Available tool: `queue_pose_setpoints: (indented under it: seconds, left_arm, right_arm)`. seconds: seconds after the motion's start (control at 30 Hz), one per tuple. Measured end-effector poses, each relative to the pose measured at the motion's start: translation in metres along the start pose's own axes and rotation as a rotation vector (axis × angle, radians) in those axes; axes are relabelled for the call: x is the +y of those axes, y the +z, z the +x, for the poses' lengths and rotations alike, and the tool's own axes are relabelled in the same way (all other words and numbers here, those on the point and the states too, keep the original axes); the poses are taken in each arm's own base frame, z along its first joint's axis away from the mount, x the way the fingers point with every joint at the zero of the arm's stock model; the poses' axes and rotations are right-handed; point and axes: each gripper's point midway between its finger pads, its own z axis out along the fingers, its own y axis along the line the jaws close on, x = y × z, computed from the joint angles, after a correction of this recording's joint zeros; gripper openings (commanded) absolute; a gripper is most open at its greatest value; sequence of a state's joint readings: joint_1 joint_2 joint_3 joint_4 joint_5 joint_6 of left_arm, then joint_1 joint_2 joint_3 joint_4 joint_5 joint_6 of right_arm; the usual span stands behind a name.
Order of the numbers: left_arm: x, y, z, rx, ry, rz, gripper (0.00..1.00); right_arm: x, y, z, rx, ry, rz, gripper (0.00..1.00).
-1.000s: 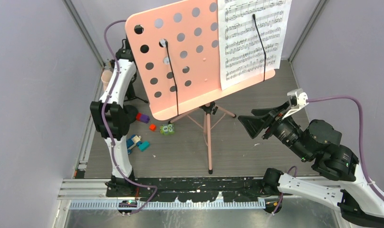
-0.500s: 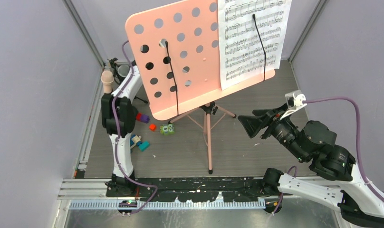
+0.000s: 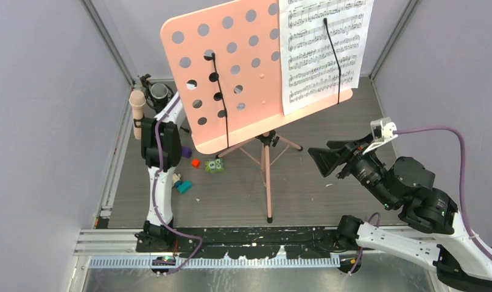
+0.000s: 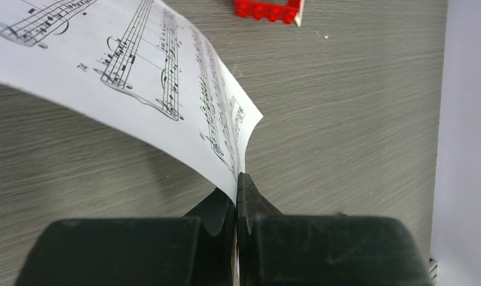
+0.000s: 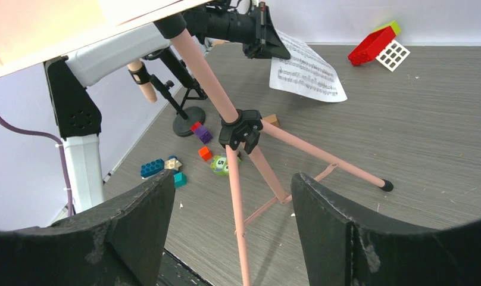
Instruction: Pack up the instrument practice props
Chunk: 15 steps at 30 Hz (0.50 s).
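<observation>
The pink music stand has its perforated desk (image 3: pixel 231 79) at the top and its tripod legs (image 5: pixel 238 131) on the floor. One sheet-music page (image 3: pixel 323 48) is clipped on the desk's right side. My left gripper (image 4: pixel 237 182) is shut on the corner of a second page (image 4: pixel 137 59) and holds it above the floor behind the stand. This also shows in the right wrist view (image 5: pixel 306 74). In the top view the desk hides that gripper. The beige-pink microphone (image 3: pixel 136 106) stands at the far left on its black base (image 5: pixel 189 122). My right gripper (image 3: pixel 329 159) is open and empty, right of the stand legs.
Small toy blocks (image 3: pixel 198 164) lie on the floor left of the stand. A red block (image 5: pixel 372 44) and a white grid piece (image 5: pixel 393 55) lie at the back. Walls close in the left, right and back sides.
My left arm has swung to the right, behind the desk, uncovering the microphone. The right arm has hardly moved.
</observation>
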<state>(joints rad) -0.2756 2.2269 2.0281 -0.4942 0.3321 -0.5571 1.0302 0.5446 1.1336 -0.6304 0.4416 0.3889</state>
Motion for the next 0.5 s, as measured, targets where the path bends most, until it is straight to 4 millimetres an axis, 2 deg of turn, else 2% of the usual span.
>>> queue_pose_setpoints:
  seconds: [0.13,0.3,0.4,0.5]
  left_arm:
    - [-0.022,0.006,0.007,0.007,0.03,0.023,0.0]
    - [-0.033,0.012,0.027,0.048,0.026,0.021,0.0]
    - [-0.019,0.019,0.044,0.081,-0.002,-0.014,0.0]
    - [0.008,0.026,0.072,0.136,-0.041,-0.086,0.04]
  right_arm:
    - [-0.001,0.0,0.001,-0.001,0.005,0.006,0.76]
    - [-0.003,-0.001,0.0,-0.006,0.007,0.01,0.77]
    - [-0.004,-0.002,-0.001,-0.01,0.008,0.014,0.76]
    - [-0.004,-0.001,0.0,-0.01,0.007,0.018,0.76]
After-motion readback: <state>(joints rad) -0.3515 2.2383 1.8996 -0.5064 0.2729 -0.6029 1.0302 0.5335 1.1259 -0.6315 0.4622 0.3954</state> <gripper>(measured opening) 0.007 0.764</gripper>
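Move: The left gripper still pinches the loose music sheet behind the stand. The bare patch of table for the sheet is about 12 cm ahead, 10 cm right and 15 cm below. At table height, the small brown block is roughly 1 cm ahead and 4 cm right, the red toy window 27 cm ahead and 20 cm right, and the stand's right foot 9 cm back and 30 cm right. From the right gripper the patch is some 51 cm ahead, 27 cm left and 38 cm down. Keep the left gripper shut on the sheet's edge and sweep it right about 4 cm, nearly level, easing back slightly. Then sink about 6 cm towards the table, drawing farther back and slightly left again, with the fingertips tipping some 10 degrees further down. ##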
